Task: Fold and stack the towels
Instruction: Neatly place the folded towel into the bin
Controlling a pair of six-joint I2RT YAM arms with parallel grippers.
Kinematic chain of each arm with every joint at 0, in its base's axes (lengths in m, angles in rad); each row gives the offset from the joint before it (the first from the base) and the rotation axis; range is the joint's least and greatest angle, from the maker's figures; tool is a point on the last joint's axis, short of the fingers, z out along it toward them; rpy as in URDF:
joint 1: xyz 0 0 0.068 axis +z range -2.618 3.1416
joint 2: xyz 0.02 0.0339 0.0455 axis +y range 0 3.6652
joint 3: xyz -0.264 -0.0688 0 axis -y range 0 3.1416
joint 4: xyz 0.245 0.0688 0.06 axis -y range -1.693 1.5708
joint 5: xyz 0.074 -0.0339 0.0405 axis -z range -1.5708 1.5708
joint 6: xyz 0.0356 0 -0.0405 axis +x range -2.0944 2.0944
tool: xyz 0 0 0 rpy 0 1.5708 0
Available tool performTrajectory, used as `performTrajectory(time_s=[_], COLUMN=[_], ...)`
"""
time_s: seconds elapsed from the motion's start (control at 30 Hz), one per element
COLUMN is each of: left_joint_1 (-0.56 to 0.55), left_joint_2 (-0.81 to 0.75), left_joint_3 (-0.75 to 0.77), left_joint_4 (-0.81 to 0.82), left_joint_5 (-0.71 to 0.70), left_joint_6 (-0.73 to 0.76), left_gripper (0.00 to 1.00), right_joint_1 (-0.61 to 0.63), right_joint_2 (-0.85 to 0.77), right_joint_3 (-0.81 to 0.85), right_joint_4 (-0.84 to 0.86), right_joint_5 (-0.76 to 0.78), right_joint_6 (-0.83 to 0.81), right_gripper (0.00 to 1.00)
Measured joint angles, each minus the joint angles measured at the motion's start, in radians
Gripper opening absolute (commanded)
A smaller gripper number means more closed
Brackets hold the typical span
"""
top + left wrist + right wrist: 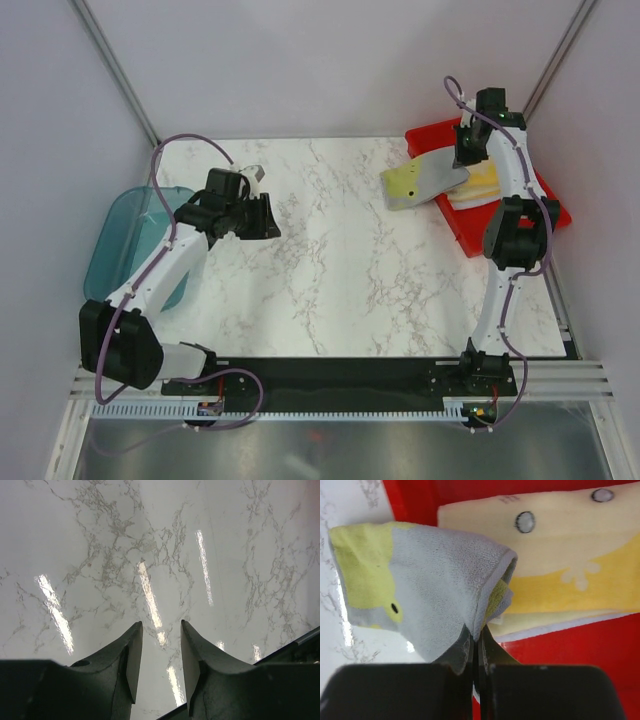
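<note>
A folded grey-blue towel (425,180) with yellow-green print hangs half over the left rim of the red tray (520,235). My right gripper (468,152) is shut on its edge; in the right wrist view the grey towel (435,590) rises from the pinched right gripper (477,637). Beneath it a folded yellow and cream towel (560,570) lies flat in the tray (570,650); the top view shows this yellow towel (478,185) too. My left gripper (262,215) hovers over bare marble at the left, jaws open, and the left gripper (161,626) holds nothing.
A translucent teal tub (125,240) sits at the left table edge beside my left arm. The marble table (340,270) runs between the arms. Grey walls enclose the back and sides.
</note>
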Motion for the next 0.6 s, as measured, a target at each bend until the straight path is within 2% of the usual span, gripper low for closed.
performTrajectory(time_s=[0.3,0.6], left_joint_1=[0.000,0.000], left_joint_2=[0.033,0.047], left_joint_3=[-0.002,-0.002], left_joint_4=[0.000,0.000], left_joint_5=[-0.002,-0.006], left_joint_6=[0.000,0.001], left_gripper=[0.44,0.43], right_joint_1=[-0.131,-0.203], right_joint_2=[0.123,0.145], right_joint_3=[0.209,0.227], right_joint_4=[-0.035,-0.003], right_joint_5=[-0.061,-0.106], right_joint_6=[-0.021,-0.023], right_gripper=[0.00,0.00])
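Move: The right hand holds the folded grey-and-yellow towel by its right end, above the red bin. The stack already lying in the bin is centred about 8 cm to the right, 4 cm ahead and 11 cm below. The bin's middle lies some 10 cm right and 3 cm ahead. The held towel trails off leftward, its middle roughly 8 cm left and 3 cm ahead. From the empty left hand the stack is about 58 cm right and 25 cm ahead. Rightward, about 10 cm and slowing, the right hand carries the towel in over the bin and the stack, easing some 3 cm forward early on and staying at nearly the same height. It keeps its pinch on the towel's end, and the wrist turns slightly clockwise. The left hand, off to the side and empty, sinks between 1 and 2 cm. ##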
